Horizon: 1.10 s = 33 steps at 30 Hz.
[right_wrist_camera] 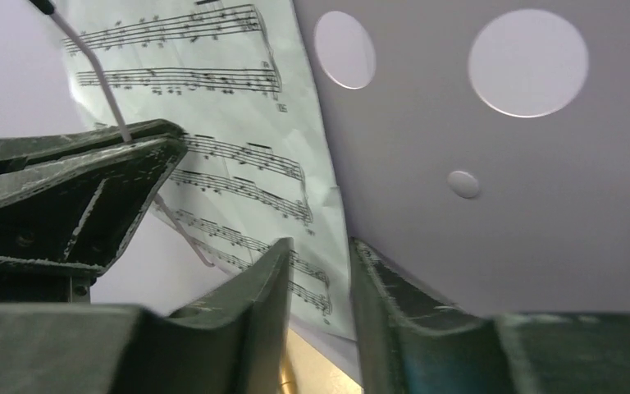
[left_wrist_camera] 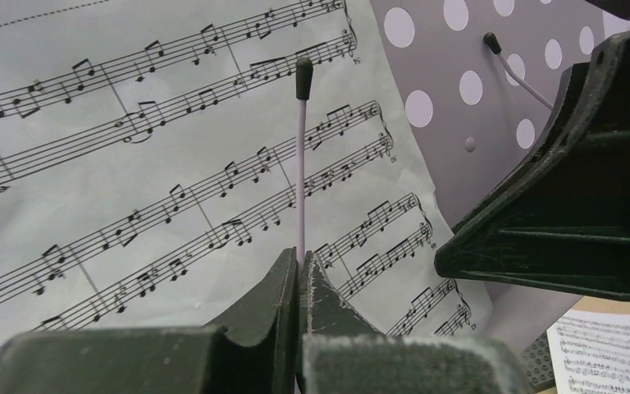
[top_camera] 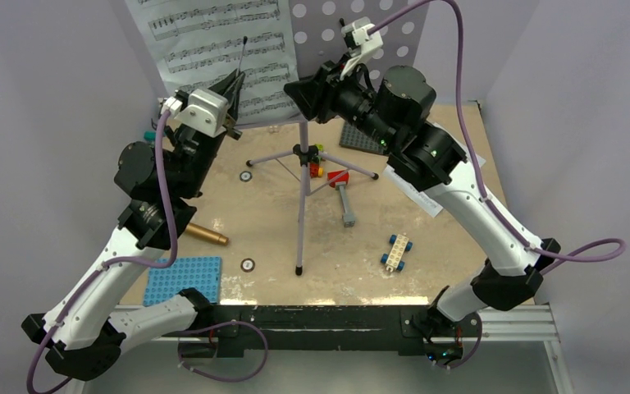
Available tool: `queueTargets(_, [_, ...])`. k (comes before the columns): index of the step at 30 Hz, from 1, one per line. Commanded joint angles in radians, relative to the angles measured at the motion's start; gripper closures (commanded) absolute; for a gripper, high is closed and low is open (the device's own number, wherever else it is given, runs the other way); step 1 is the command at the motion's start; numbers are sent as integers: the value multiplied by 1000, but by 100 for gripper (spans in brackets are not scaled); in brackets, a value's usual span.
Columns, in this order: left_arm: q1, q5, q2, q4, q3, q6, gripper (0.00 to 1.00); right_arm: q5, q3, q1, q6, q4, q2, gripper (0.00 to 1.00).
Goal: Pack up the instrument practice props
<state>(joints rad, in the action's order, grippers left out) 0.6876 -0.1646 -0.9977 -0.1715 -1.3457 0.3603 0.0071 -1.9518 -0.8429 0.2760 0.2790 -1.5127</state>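
Observation:
The lavender tripod music stand [top_camera: 301, 189] stands mid-table, its perforated desk [top_camera: 353, 37] at the back. A white sheet-music page [top_camera: 213, 49] leans on the desk. My left gripper [left_wrist_camera: 302, 261] is shut on the stand's thin page-holder wire [left_wrist_camera: 301, 164], which crosses the page [left_wrist_camera: 131, 164]. My right gripper [right_wrist_camera: 320, 244] is open at the page's lower right corner [right_wrist_camera: 295, 238], one finger before the page and one against the desk [right_wrist_camera: 459, 213]. A gold microphone [top_camera: 207, 236] lies on the table, partly under my left arm. Another music page [top_camera: 414, 195] lies under my right arm.
A red-headed toy hammer [top_camera: 342, 185] and coloured bricks [top_camera: 317, 161] lie by the stand's legs. A brick car [top_camera: 395, 251] sits front right. There is a blue baseplate [top_camera: 182, 279] front left and a grey one [top_camera: 361, 139] at the back. Walls close in three sides.

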Motion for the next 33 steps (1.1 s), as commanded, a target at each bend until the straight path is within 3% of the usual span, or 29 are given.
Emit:
queueTargets(1, [1, 20, 22, -26, 12, 12, 100, -24, -13, 6, 16, -35, 2, 70])
queueTargets(4, [1, 20, 25, -26, 15, 13, 100, -29, -8, 6, 20, -38, 7, 80])
queueTargets(8, [1, 17, 27, -26, 18, 13, 100, -28, 4, 7, 22, -38, 19, 100])
queueTargets(18, [1, -2, 37, -45, 26, 11, 100, -9, 104, 7, 20, -58, 136, 100])
queueTargets(33, [1, -48, 39, -87, 49, 21, 96, 75, 338, 7, -30, -24, 474, 100])
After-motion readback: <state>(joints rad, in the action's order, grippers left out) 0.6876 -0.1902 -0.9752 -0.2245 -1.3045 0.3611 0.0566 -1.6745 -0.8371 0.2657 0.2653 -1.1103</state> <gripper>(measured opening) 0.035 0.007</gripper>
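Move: The sheet's right edge stands between the right hand's half-open fingers, about 1 cm ahead and 1 cm left of the hand point, level with it. The left holder arm is some 8 cm left of that hand and 2 cm farther out; the right holder arm is about 8 cm right, 4 cm ahead and slightly higher. The left hand already grips the left holder arm; from it the sheet's edge is roughly 8 cm right and 1 cm back. Staying almost in place at first, the right hand shuts its fingers on the sheet's right edge and pinches it. It then pulls, gathering speed, to the right and back towards the base, about 10 cm and 7 cm, rising some 3 cm as it draws the sheet across the music stand. The left hand stays put and keeps the left holder arm pinched. ##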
